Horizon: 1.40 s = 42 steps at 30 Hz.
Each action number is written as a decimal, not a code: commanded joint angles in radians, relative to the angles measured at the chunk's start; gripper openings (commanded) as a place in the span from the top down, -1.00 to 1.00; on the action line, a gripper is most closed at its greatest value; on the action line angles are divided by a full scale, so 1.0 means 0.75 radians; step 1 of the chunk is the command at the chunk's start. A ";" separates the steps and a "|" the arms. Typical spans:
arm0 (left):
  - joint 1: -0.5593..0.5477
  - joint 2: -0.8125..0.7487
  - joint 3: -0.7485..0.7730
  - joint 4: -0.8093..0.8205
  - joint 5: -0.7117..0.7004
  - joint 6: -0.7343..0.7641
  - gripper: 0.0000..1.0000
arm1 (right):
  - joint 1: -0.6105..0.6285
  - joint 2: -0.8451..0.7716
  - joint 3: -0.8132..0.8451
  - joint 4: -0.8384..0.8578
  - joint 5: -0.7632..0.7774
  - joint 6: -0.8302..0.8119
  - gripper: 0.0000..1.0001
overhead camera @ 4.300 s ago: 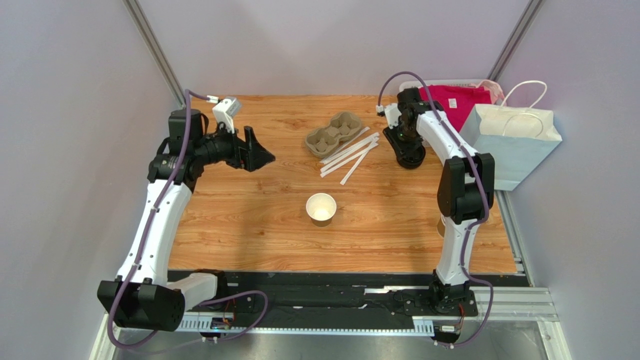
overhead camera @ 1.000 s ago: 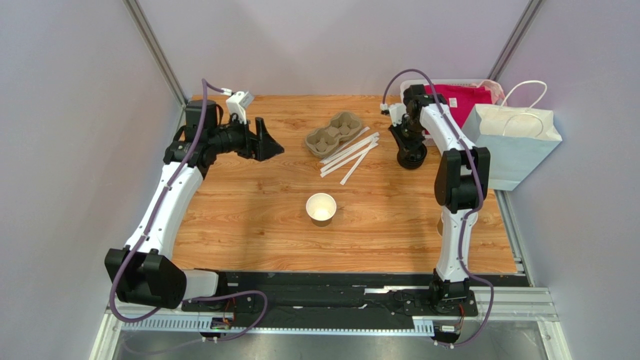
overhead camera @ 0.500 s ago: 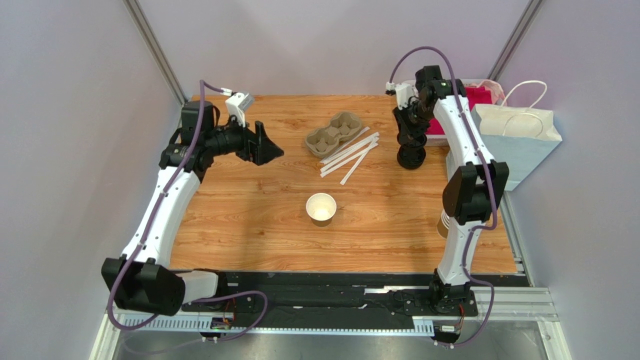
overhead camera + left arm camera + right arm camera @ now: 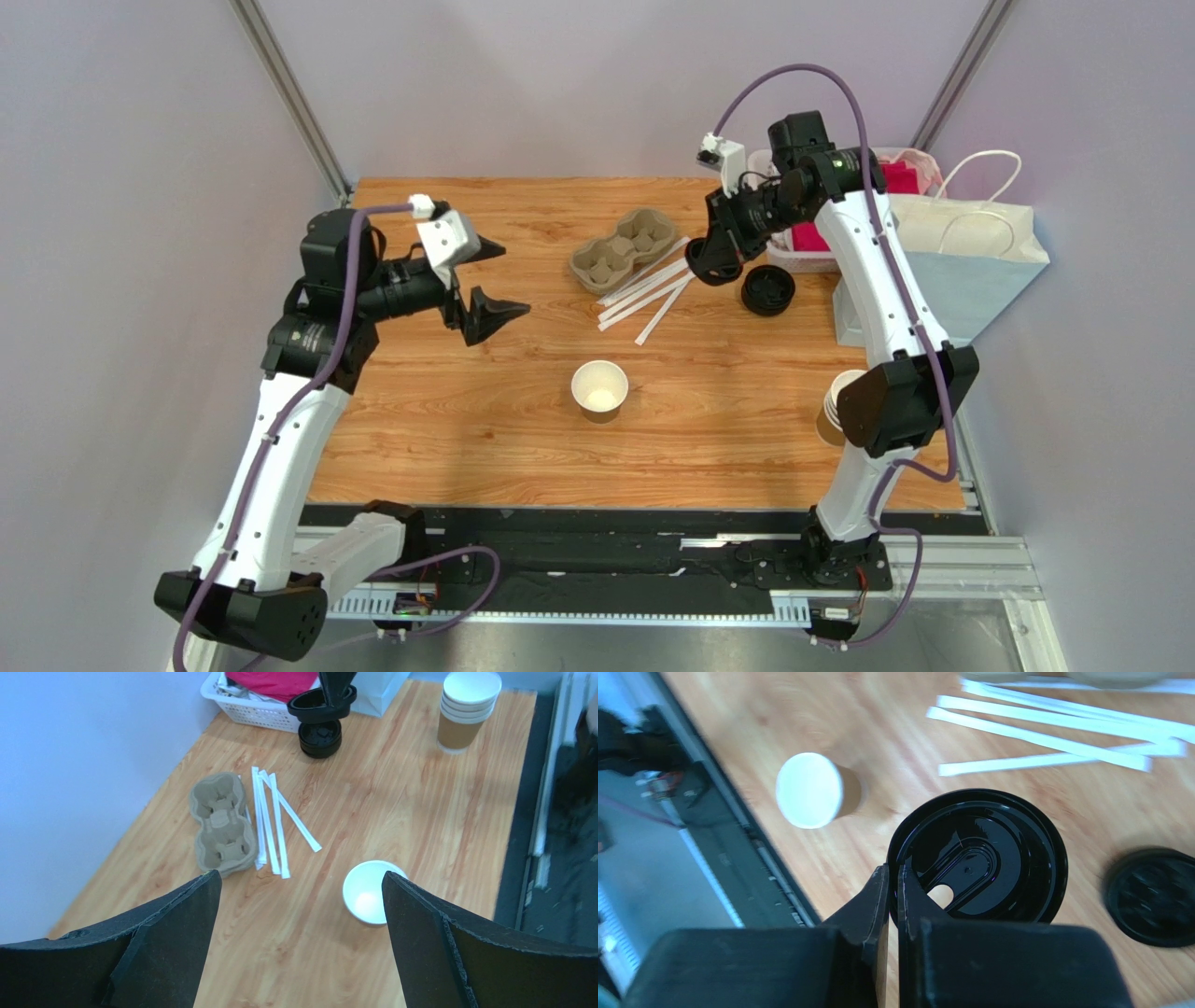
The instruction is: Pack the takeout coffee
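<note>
No lidded takeout coffee is in view. A lone lidless brown paper cup (image 4: 601,388) (image 4: 370,892) (image 4: 808,789) stands upright mid-table. My right gripper (image 4: 713,256) (image 4: 894,871) is shut on the rim of a black lid (image 4: 980,857) (image 4: 319,703), held in the air over the straws' right end, left of the lid stack (image 4: 767,290) (image 4: 1151,896). At the table's left, my left gripper (image 4: 494,284) (image 4: 300,878) hangs open above the table with nothing between its fingers. The cup lies below, by its right finger.
A cardboard cup carrier (image 4: 624,249) (image 4: 221,822) and white wrapped straws (image 4: 652,287) (image 4: 270,822) lie at the back middle. A stack of lidless cups (image 4: 842,406) (image 4: 467,707) stands at the right edge. A white paper bag (image 4: 968,259) and a basket (image 4: 842,175) stand at the back right.
My right gripper has lifted a black lid off the stack and swung it left and up. My left gripper has turned and shifted slightly nearer, still open.
</note>
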<state>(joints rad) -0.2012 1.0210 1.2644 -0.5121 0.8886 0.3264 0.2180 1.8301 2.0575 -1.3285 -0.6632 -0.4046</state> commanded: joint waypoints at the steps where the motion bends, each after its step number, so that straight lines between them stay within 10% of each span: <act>1: -0.106 -0.018 -0.049 -0.008 0.048 0.495 -0.86 | 0.089 -0.131 -0.080 -0.149 -0.403 -0.064 1.00; 7: -0.420 -0.058 -0.199 0.036 -0.072 0.951 -0.85 | 0.271 -0.162 -0.174 -0.292 -0.582 -0.172 1.00; 25: -0.605 0.003 -0.361 0.184 -0.123 0.946 -0.76 | 0.566 -0.143 -0.273 -0.374 -0.738 -0.211 1.00; 34: -0.625 -0.007 -0.326 0.131 -0.144 0.768 0.83 | 0.579 -0.121 -0.158 -0.380 -0.662 -0.174 1.00; 37: -0.623 -0.013 -0.309 0.135 -0.158 0.588 1.00 | 0.558 -0.113 -0.062 -0.374 -0.599 -0.154 0.94; 42: -0.619 0.033 -0.226 0.123 -0.211 0.118 1.00 | 0.446 -0.119 0.059 -0.248 -0.388 -0.054 0.15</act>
<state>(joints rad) -0.6712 1.0286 1.0111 -0.4568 0.7456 0.7357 0.6231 1.7565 2.0220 -1.3544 -1.0801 -0.5037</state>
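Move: The black lid held by the right hand lies about 24 cm to the left hand's right, 7 ahead and 12 below. From the right hand, the paper cup it is bound for stands some 15 cm back, 12 left and 17 below; the straws lie 4 ahead, 4 left and 21 below, and the spare lids 6 ahead, 14 right and 20 below. Right brings the lid about 20 cm back-left; left, sinking 10 cm rightward, pinches its rim; right opens. ##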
